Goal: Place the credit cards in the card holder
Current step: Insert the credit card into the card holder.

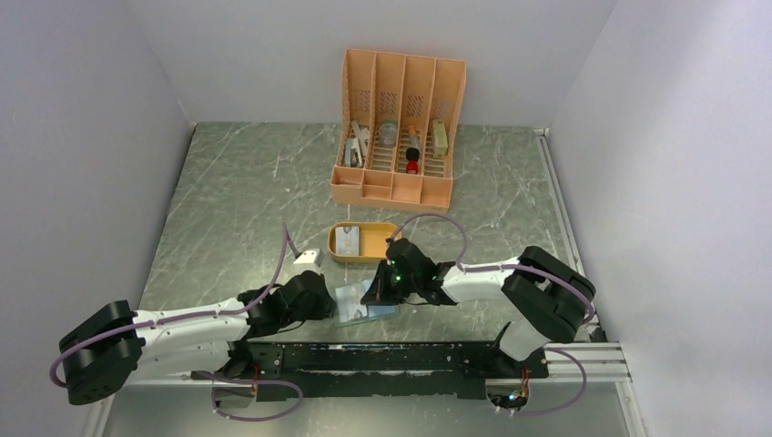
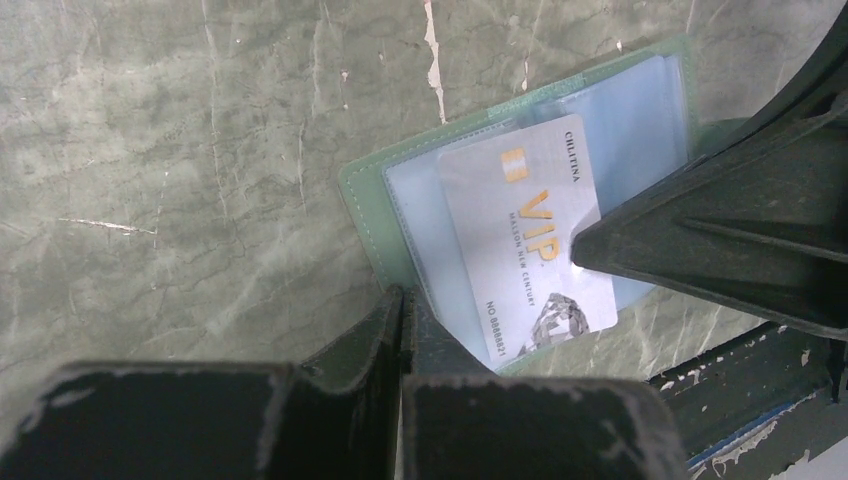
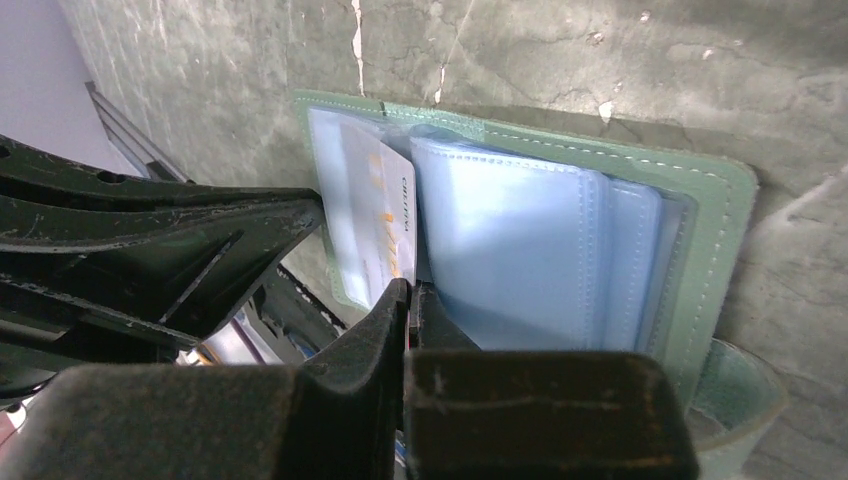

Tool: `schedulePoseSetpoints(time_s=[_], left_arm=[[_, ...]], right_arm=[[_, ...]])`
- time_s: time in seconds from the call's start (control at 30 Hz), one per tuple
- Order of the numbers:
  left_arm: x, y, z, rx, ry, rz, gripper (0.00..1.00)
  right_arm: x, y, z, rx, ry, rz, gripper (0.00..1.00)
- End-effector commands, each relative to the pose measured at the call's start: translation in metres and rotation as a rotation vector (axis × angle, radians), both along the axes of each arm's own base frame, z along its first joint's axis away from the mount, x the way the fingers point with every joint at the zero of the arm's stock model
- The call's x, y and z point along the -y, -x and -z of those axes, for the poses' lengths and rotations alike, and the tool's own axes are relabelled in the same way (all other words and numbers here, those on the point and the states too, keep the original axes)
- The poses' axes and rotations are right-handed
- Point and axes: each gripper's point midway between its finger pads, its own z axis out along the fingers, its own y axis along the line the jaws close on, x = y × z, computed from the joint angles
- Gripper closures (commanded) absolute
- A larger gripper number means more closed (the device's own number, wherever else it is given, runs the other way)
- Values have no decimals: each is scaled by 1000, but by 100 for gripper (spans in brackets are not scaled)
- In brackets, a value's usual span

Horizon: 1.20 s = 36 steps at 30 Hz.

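Note:
The card holder (image 1: 356,309) lies open on the table near the arms, grey-green with clear pockets (image 3: 520,240). A pale credit card (image 2: 530,240) marked VIP rests askew over its left half (image 2: 400,200), one edge running into the shut jaws of my right gripper (image 3: 408,290), whose dark fingers (image 2: 720,240) reach in from the right. My left gripper (image 2: 405,300) is shut, and its tip is at the holder's left edge. Another credit card (image 1: 347,239) lies in the orange oval tray (image 1: 382,250).
A tall orange slotted organizer (image 1: 398,82) with small items stands at the back. A small white block (image 1: 308,259) on my left arm sits left of the tray. The black base rail (image 1: 382,360) runs just in front of the holder.

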Motion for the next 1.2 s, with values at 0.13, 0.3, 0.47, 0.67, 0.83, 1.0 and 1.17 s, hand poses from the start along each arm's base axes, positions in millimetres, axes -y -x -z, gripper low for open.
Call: schedulePoseSetpoints(time_s=[0.13, 0.3, 0.47, 0.67, 0.83, 1.0, 1.17], left_arm=[[-6, 13, 17, -61, -39, 28, 95], [-6, 13, 18, -61, -41, 30, 95], [-5, 13, 18, -63, -38, 31, 95], [-7, 12, 17, -57, -47, 24, 95], [-9, 12, 17, -57, -46, 20, 95], [-9, 12, 16, -54, -45, 19, 95], [-10, 12, 16, -54, -45, 19, 95]], right_arm=[[0, 8, 13, 19, 61, -51, 100], [-2, 8, 12, 31, 62, -74, 100], [-7, 10, 11, 27, 56, -94, 100], [-5, 9, 5, 36, 66, -85, 92], [-4, 7, 0, 41, 66, -80, 76], [-3, 6, -3, 43, 65, -70, 64], [-5, 7, -4, 42, 48, -77, 60]])
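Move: The card holder lies open between my hands. The middle of its left sleeve is about 3 cm to the left of my right hand, 1 cm lower; the credit card I still pinch is already mostly inside, its middle some 2 cm to the left. The right sleeve is about 4 cm to the right and 1 cm farther out, the yellow tray 13 cm straight ahead. From my left hand, at the holder's left edge, the left sleeve lies about 5 cm to the right and 1 cm ahead. With my right fingers still pinching the credit card by its spine-side edge, I push the card left another 1 cm or so, deeper into the left sleeve, then open those fingers to about two fifths and let go, easing back right half a centimetre beside the spine. My closed left fingers keep the holder's left edge pinned, creeping barely half a centimetre right. ##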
